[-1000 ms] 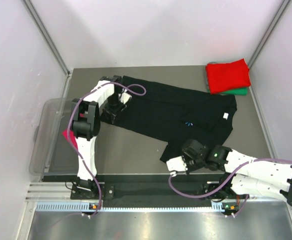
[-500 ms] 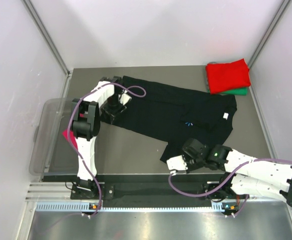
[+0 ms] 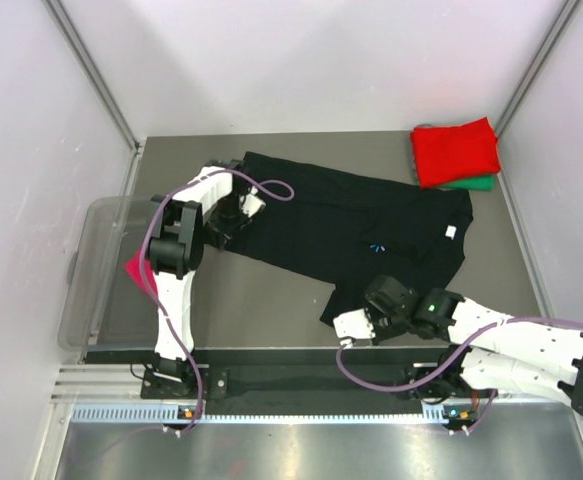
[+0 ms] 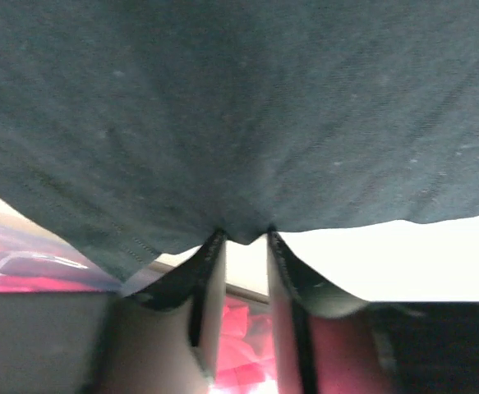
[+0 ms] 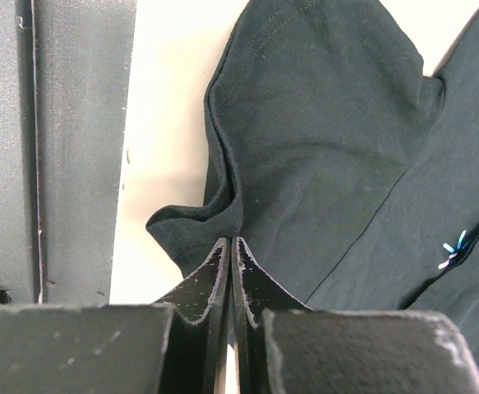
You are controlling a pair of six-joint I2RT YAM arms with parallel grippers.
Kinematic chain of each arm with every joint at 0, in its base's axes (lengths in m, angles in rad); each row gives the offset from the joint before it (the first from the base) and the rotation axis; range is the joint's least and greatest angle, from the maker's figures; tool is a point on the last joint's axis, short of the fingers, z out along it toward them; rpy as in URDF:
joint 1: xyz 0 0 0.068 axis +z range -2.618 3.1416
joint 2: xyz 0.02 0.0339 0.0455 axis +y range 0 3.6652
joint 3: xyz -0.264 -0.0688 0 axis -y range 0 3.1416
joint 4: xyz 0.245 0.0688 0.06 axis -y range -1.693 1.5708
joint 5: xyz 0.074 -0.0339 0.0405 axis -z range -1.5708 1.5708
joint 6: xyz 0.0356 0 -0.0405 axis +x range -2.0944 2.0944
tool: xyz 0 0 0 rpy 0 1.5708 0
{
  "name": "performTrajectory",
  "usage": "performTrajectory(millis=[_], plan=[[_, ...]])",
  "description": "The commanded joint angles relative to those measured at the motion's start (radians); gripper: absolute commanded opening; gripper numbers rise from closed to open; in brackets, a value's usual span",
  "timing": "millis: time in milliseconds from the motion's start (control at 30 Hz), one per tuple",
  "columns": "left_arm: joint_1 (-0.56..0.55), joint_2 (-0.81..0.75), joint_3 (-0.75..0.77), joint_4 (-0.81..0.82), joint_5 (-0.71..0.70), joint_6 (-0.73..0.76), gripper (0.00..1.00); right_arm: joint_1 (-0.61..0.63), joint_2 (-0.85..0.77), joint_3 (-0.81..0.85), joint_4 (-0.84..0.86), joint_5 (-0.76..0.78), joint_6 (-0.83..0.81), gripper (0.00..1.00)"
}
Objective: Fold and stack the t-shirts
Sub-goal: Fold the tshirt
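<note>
A black t-shirt point(image 3: 341, 215) lies spread across the table, with its light-blue print point(image 3: 375, 246) and white label point(image 3: 451, 232) showing. My left gripper point(image 3: 223, 218) is at the shirt's left edge. In the left wrist view its fingers point(image 4: 210, 271) stand apart under the black cloth point(image 4: 239, 107), and a small fold dips between the tips of the left gripper point(image 4: 246, 236). My right gripper point(image 3: 339, 322) is at the shirt's near corner. In the right wrist view the right gripper point(image 5: 233, 240) is shut, pinching the bunched hem of the black shirt point(image 5: 329, 139).
A folded red shirt point(image 3: 455, 150) lies on a green one point(image 3: 476, 184) at the back right corner. A clear plastic bin point(image 3: 91, 270) at the left edge holds a magenta shirt point(image 3: 136, 270). Walls close in on both sides.
My left arm has shifted a little at the shirt's left edge, its elbow turning and its cable swinging right. The right arm and the shirt's near corner have stayed put.
</note>
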Motion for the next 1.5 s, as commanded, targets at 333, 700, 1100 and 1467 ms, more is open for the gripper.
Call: performTrajectory(millis=[333,700,1100,1467], plan=[[0.004,0.010,-0.048,0.112,-0.059,0.032,0.00,-0.109,-0.060,0.009,0.005,-0.002,0.011,0.00],[0.004,-0.117,-0.008,0.159,-0.117,0.064,0.00,-0.321,-0.177,0.099,-0.067,-0.041,0.017,0.00],[-0.048,-0.100,0.108,0.129,-0.117,0.078,0.00,-0.435,-0.192,0.158,-0.086,-0.114,0.043,0.00],[-0.057,-0.110,0.041,0.158,-0.131,0.078,0.00,-0.438,-0.108,0.128,-0.254,-0.300,-0.153,0.42]])
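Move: My half-open left fingertips straddle the t-shirt's near side edge, about 1 cm below the hand point. The shirt's bottom corner is some 4 cm to the left, level with it, and the pink cloth in the box about 17 cm left and 9 cm back. My shut right fingers are at the sleeve end, 1 cm left and 1 cm below; the blue print is about 19 cm ahead and 2 cm right. My left fingers shut on the shirt's near edge and pinch it, then, after a brief hold, carry it about 5 cm forward and 4 cm up, fingertips swinging forward some 15 degrees. Meanwhile my right hand rises off the sleeve end about 6 cm, going forward and right with a clockwise turn, then comes partway back and down over the sleeve, opening its fingers. ##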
